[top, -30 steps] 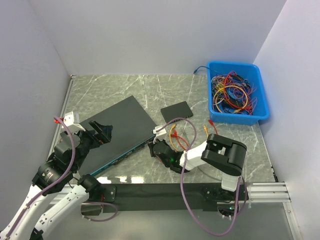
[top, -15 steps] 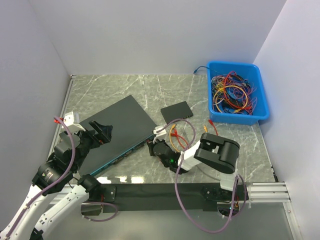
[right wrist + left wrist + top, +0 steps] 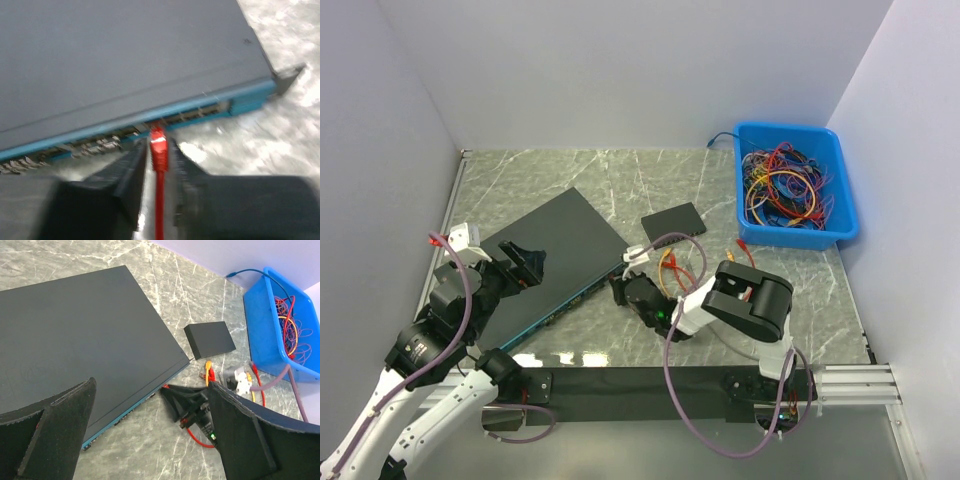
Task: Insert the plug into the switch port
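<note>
The switch [image 3: 560, 255] is a flat black box with a blue port face, lying aslant on the marble table. My right gripper [image 3: 623, 290] is low at the switch's front right end. In the right wrist view the red plug [image 3: 158, 137] lies between the fingers of that gripper [image 3: 159, 150], its tip in a port on the blue face [image 3: 200, 112]. The jaws stand a little apart, with a thin gap along the plug's left side. The picture is blurred. My left gripper [image 3: 525, 265] hovers wide open over the switch [image 3: 80, 340], holding nothing.
A blue bin [image 3: 795, 235] full of tangled cables sits at the right back. A small black box [image 3: 673, 222] lies behind the right gripper. Loose orange and red cables [image 3: 670, 270] and a white connector [image 3: 638, 253] lie beside it. Grey walls close in on both sides.
My right gripper has slid left up to the switch's front, bringing the red plug to the port, and its jaws have eased apart slightly. The left arm has not moved.
</note>
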Controlling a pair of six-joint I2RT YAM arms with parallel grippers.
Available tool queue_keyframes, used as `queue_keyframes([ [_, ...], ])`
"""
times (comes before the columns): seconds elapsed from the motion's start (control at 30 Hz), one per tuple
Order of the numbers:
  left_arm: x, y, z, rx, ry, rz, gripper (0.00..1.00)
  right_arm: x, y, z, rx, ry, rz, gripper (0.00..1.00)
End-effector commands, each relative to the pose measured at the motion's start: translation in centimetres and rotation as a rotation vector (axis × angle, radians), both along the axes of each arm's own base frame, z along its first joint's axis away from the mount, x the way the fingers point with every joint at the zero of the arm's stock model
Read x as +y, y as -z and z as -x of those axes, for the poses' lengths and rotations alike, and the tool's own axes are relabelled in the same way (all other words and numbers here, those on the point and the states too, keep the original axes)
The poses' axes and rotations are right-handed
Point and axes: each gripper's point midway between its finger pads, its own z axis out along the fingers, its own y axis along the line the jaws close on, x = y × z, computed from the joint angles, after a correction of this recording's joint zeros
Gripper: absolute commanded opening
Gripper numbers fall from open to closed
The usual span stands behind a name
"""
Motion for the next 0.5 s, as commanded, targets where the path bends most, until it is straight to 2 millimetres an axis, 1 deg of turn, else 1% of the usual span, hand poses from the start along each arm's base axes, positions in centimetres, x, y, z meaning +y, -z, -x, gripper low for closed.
queue_keyframes([
  [0.0,-0.3,-0.3,-0.3,-0.009,0.010,-0.010,0.99,2.8,-3.1,-1.1,-0.027,-0.035,-0.082,0.40],
  [0.03,-0.3,-0.3,-0.3,-0.009,0.010,-0.010,0.99,2.6,-3.0,-1.0,-0.022,-0.032,-0.077,0.50],
  [0.13,-0.3,-0.3,-0.3,-0.010,0.013,-0.010,0.99,1.4,-3.7,-0.7,-0.022,-0.009,-0.064,0.59],
  [0.17,-0.3,-0.2,-0.3,-0.007,0.013,-0.011,0.99,1.0,-4.8,-0.6,-0.030,-0.003,-0.074,0.60],
  [0.2,-0.3,-0.3,-0.3,-0.008,0.013,-0.011,0.99,0.3,-4.6,-0.2,-0.024,0.000,-0.065,0.61],
  [0.23,-0.3,-0.3,-0.4,-0.011,0.013,-0.009,0.99,-0.2,-4.9,-0.1,-0.022,0.013,-0.072,0.64],
  [0.27,-0.3,-0.3,-0.4,-0.009,0.011,-0.011,0.99,-0.9,-5.6,0.4,-0.023,0.018,-0.080,0.65],
  [0.3,-0.3,-0.2,-0.4,-0.006,0.012,-0.014,0.99,-1.2,-6.0,0.6,-0.019,0.025,-0.088,0.65],
  [0.33,-0.4,-0.2,-0.4,-0.008,0.012,-0.013,0.99,-1.5,-7.0,0.9,-0.018,0.040,-0.115,0.65],
  [0.37,-0.4,-0.2,-0.4,-0.005,0.012,-0.015,0.99,-2.2,-6.3,1.2,0.003,0.048,-0.084,0.65],
  [0.43,-0.5,-0.1,-0.5,-0.001,0.015,-0.018,0.99,-2.6,-6.2,1.7,0.041,0.066,-0.097,0.65],
  [0.47,-0.5,-0.1,-0.5,-0.002,0.017,-0.017,0.99,-2.9,-5.2,2.3,0.074,0.053,-0.075,0.65],
])
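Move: My right fingertips still hold the red plug at the front of the switch, its middle about 1 cm ahead and 1 cm left of my hand point, the port roughly 2 cm ahead and 1 cm left. From that hand the small black box stands some 14 cm ahead and 13 cm right, the loose yellow plug about 7 cm ahead and 12 cm right. From my idle left hand the red plug is roughly 8 cm ahead, 17 cm right and 24 cm below. I spread my right fingers to about two thirds open and let go of the red plug, the hand shifting about 1 cm to the left as they part. Then I lift away from the switch front, some 6 cm nearly straight up and speeding up, drawing a little right and back, with the fingers still pointing forward-left at the port. ##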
